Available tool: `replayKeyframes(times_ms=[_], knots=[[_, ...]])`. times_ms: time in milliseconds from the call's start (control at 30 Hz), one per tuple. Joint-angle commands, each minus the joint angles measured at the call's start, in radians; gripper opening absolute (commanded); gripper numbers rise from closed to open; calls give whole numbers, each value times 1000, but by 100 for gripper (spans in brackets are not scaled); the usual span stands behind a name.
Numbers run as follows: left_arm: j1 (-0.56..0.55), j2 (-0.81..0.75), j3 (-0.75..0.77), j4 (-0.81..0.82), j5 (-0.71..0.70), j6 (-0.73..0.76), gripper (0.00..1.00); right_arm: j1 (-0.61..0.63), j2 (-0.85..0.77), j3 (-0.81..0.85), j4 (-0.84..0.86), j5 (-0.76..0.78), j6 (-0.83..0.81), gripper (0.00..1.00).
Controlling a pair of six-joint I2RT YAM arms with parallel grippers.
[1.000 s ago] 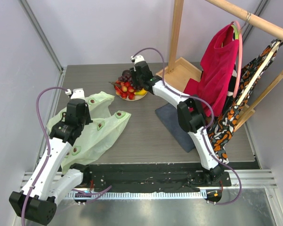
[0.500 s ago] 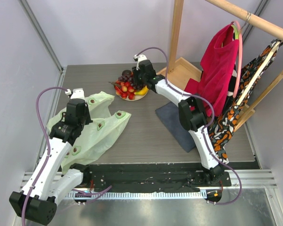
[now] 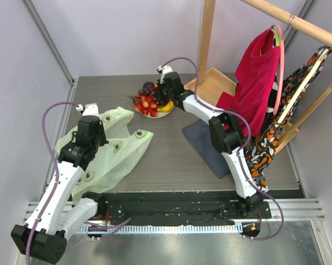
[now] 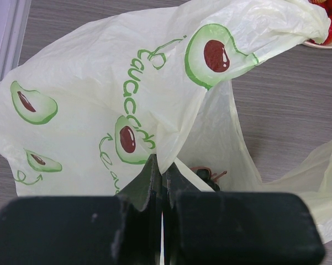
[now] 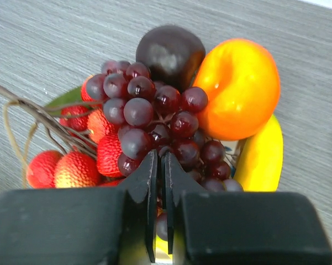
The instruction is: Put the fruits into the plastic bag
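Observation:
The fruits lie heaped on a small plate [image 3: 167,112] at the back of the table: a dark purple grape bunch [image 5: 149,116], an orange [image 5: 240,88], a banana [image 5: 262,157], a dark round fruit [image 5: 170,52] and red lychees [image 5: 77,165]. My right gripper [image 5: 161,160] is down in the grape bunch, its jaws pinched almost together on it. The pale green plastic bag [image 3: 113,146] with avocado prints lies at the left. My left gripper [image 4: 162,168] is shut on the bag's edge [image 4: 171,149], holding the mouth up. Something dark with reddish stalks [image 4: 207,175] lies inside.
A wooden rack [image 3: 207,38] stands at the back right with a red cloth [image 3: 254,83] and a patterned cloth [image 3: 276,127] hanging from it. A dark grey mat [image 3: 201,141] lies on the table beside the right arm. Walls close in the left and back.
My right gripper has shifted slightly over the plate and its jaws have closed in on the grape bunch. The left arm and the bag have not moved.

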Motion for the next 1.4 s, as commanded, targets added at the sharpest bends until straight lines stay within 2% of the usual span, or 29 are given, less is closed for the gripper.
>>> replayKeyframes(times_ms=[0, 333, 900, 1200, 1367], knots=[[7, -1, 3, 33, 9, 15, 0, -2, -109, -26, 98, -18, 11, 3], [10, -4, 4, 34, 17, 13, 0, -3, -145, -32, 208, -51, 79, 1], [11, -7, 3, 37, 37, 12, 0, 3, -264, -60, 279, -75, 90, 1], [10, -12, 0, 41, 52, 12, 0, 10, -457, -245, 356, -138, 94, 1], [10, -14, -2, 41, 61, 10, 0, 15, -617, -432, 396, -277, 96, 1]])
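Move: The right hand already has the red grapes between its fingers over the bowl. The bag's mouth lies about 23 cm back and 16 cm left, at nearly its height. From that hand, the orange is some 7 cm ahead and 1 cm right, the dark plum 6 cm ahead and 4 cm left, and the small red fruits 2 cm back and 6 cm left. From the left hand the bag's mouth is roughly 6 cm ahead, 8 cm right and 6 cm below. Upwards, about 18 cm clear of the bowl, the right arm lifts the red grapes in its closed fingers, nearly straight up at first, then also drawing back some 7 cm towards its base near the end. The wrist tips the fingers up towards level by around 20 degrees. The left hand stays put, still pinching the bag's edge. ##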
